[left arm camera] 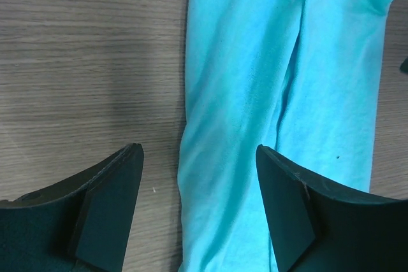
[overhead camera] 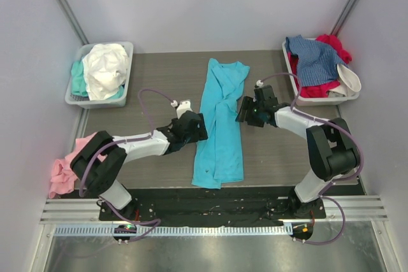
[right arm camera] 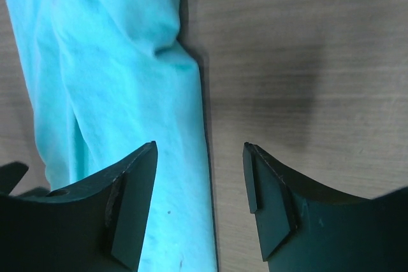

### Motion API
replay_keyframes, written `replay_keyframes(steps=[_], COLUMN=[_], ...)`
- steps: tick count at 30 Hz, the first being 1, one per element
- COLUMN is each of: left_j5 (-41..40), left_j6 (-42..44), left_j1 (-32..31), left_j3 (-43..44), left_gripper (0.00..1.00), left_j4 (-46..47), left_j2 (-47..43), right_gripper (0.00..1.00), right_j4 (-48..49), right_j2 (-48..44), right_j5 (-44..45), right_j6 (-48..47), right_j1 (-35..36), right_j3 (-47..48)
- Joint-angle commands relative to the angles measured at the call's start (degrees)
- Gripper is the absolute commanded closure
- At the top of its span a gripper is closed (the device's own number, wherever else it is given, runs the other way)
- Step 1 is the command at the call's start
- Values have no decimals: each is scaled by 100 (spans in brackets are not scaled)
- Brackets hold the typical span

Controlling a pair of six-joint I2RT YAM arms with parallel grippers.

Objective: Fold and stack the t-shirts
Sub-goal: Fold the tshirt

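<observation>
A bright turquoise t-shirt (overhead camera: 220, 125) lies on the table as a long narrow strip, neck at the far end. My left gripper (overhead camera: 203, 126) hovers at the strip's left edge. In the left wrist view it (left arm camera: 197, 152) is open, with the cloth's (left arm camera: 255, 81) edge between its jaws and nothing gripped. My right gripper (overhead camera: 241, 111) is at the strip's right edge. It (right arm camera: 200, 149) is also open, one finger over the cloth (right arm camera: 115, 74) and one over bare table. More t-shirts lie in the trays: white (overhead camera: 105, 68) over mint (overhead camera: 78, 78) on the left, denim-blue (overhead camera: 315, 58) over red (overhead camera: 335, 46) on the right.
A pale grey tray (overhead camera: 124, 48) stands at the far left corner, another tray (overhead camera: 288, 62) at the far right. A pink t-shirt (overhead camera: 62, 171) hangs crumpled by the left arm's base, at the table's left edge. Grey walls close in both sides.
</observation>
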Motion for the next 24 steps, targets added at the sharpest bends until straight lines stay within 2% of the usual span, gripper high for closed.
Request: replay_keyframes(steps=[1, 5, 10, 13, 14, 16, 17, 19, 20, 24], left_j5=[278, 481, 683, 745, 780, 797, 815, 850, 868, 982], left_j6=[66, -4, -83, -101, -101, -127, -136, -145, -171, -276], left_j1=[-1, -1, -1, -1, -1, -1, -1, -1, -1, -9], left_j3=[-54, -36, -27, -62, -89, -159, -185, -290, -326, -563], left_gripper=[25, 26, 33, 49, 58, 67, 77, 89, 100, 100], left_j4=[495, 697, 864, 900, 908, 917, 917, 900, 874, 768], left_j2=[268, 540, 813, 849, 840, 813, 787, 717, 691, 428], right_gripper=[36, 36, 36, 40, 48, 63, 78, 89, 98, 99], right_j4=[303, 364, 479, 523, 540, 575, 584, 584, 584, 505], right_j2=[-357, -463, -437, -410, -419, -428, -445, -489, -550, -866], right_j5=[-502, -599, -757, -784, -801, -810, -810, -802, -810, -714], right_j6=[236, 298, 395, 438, 447, 500, 509, 561, 579, 650], right_j1=[48, 101, 294, 373, 409, 453, 479, 497, 523, 602], right_j3=[-411, -684, -939, -1036, -1062, -1159, -1185, -1273, -1299, -1475])
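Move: The folded t-shirt lies lengthwise between my hands. Its left edge, where my left hand will grip, is about 3 cm to that hand's right, level with it and 3 cm below. The grip spot on its right edge is some 8 cm back from my right hand, 3 cm to its left and 3 cm below. The shirt's far end is roughly 22 cm ahead and 8 cm right of my left hand; the near hem is about 19 cm back and 5 cm right of it. With my right hand I sweep back about 7 cm along the shirt's right edge, sinking and easing some 3 cm left onto it, while my left hand slides 3 cm right and as far down onto the left edge. Once low, I shut both sets of fingers from wide open and pinch a side of the shirt in each, nearly opposite each other. ##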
